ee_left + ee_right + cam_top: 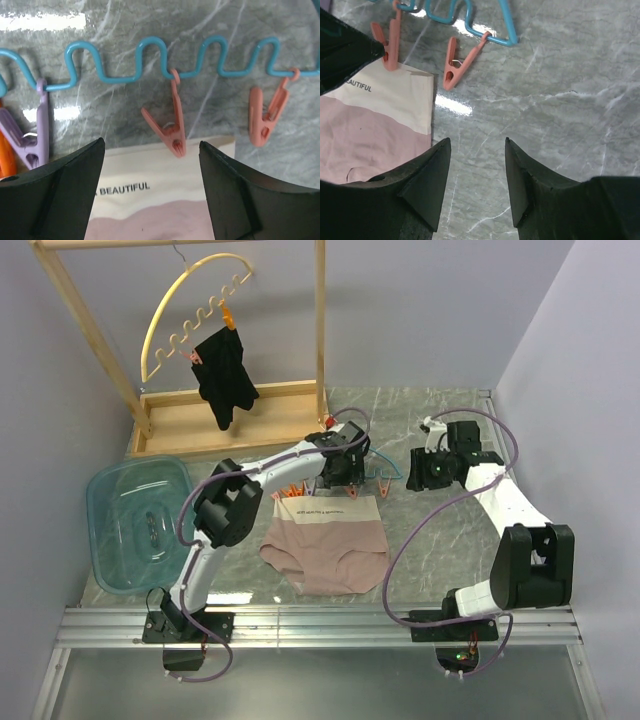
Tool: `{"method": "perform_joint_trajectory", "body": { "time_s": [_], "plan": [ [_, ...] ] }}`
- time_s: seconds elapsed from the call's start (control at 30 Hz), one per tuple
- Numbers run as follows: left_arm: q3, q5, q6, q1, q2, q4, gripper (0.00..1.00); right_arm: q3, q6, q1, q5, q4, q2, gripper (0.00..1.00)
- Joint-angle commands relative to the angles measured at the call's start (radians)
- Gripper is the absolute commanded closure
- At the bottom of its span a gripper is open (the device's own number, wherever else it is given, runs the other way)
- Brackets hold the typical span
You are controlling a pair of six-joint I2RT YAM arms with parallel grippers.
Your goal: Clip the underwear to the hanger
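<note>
The pink-beige underwear (pixel 325 550) lies flat on the table, its cream waistband (pixel 150 170) toward the far side. The light-blue hanger (pixel 190 75) lies just beyond it, wavy edge facing the waistband. One pink clip (pixel 172 135) has its tip over the waistband's top edge; whether it grips the cloth I cannot tell. Another pink clip (pixel 265 120) is hooked on the hanger's right end. My left gripper (pixel 151 145) hovers open over the waistband and that clip, holding nothing. My right gripper (pixel 477 141) stands open over bare table, right of the underwear (pixel 370 135) and the hanger's end (pixel 505 30).
A wooden rack (pixel 230 420) at the back left carries a yellow hanger (pixel 185 300) with a black garment (pixel 227 380). A teal plastic tub (pixel 135 520) sits at the left. A purple clip (pixel 37 145) and an orange clip (pixel 5 155) hang at the hanger's left.
</note>
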Motion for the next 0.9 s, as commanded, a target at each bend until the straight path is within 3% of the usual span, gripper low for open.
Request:
{"method": "perform_joint_trajectory", "body": {
  "time_s": [0.0,0.5,0.87],
  "plan": [
    [0.062,-0.037,0.007,-0.004,0.029,-0.015,0.19,-0.013,-0.021,-0.017,-0.015,0.005,-0.039,0.45],
    [0.132,-0.054,0.042,-0.002,0.116,-0.018,0.27,-0.051,-0.030,-0.020,-0.036,0.002,-0.070,0.46],
    [0.154,-0.039,0.059,-0.010,0.152,-0.001,0.44,-0.051,-0.040,-0.046,-0.039,0.005,-0.061,0.46]
  ]
}}
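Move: The left hand hovers open over the pink clothespin hanging from the middle of the hanger's wavy bar; it lies about 2 cm ahead, 1 cm right and 4 cm below. A second pink pin sits some 8 cm to its right and level with it, the purple pin about 8 cm to its left, likewise level. The underwear's middle is roughly 11 cm back and 5 cm left of the hand. From the right hand, the aimed-at pin is about 18 cm left, 4 cm ahead and 9 cm below. Down first, then easing forward, the left hand sinks about 2.5 cm and advances some 1.5 cm onto the pink clothespin, bringing its fingertips to either side of the pin's two handle legs. The fingers narrow steadily from wide to little over half open, the right-hand finger coming close beside the long hooked leg; contact isn't clear, and the wrist barely turns. ##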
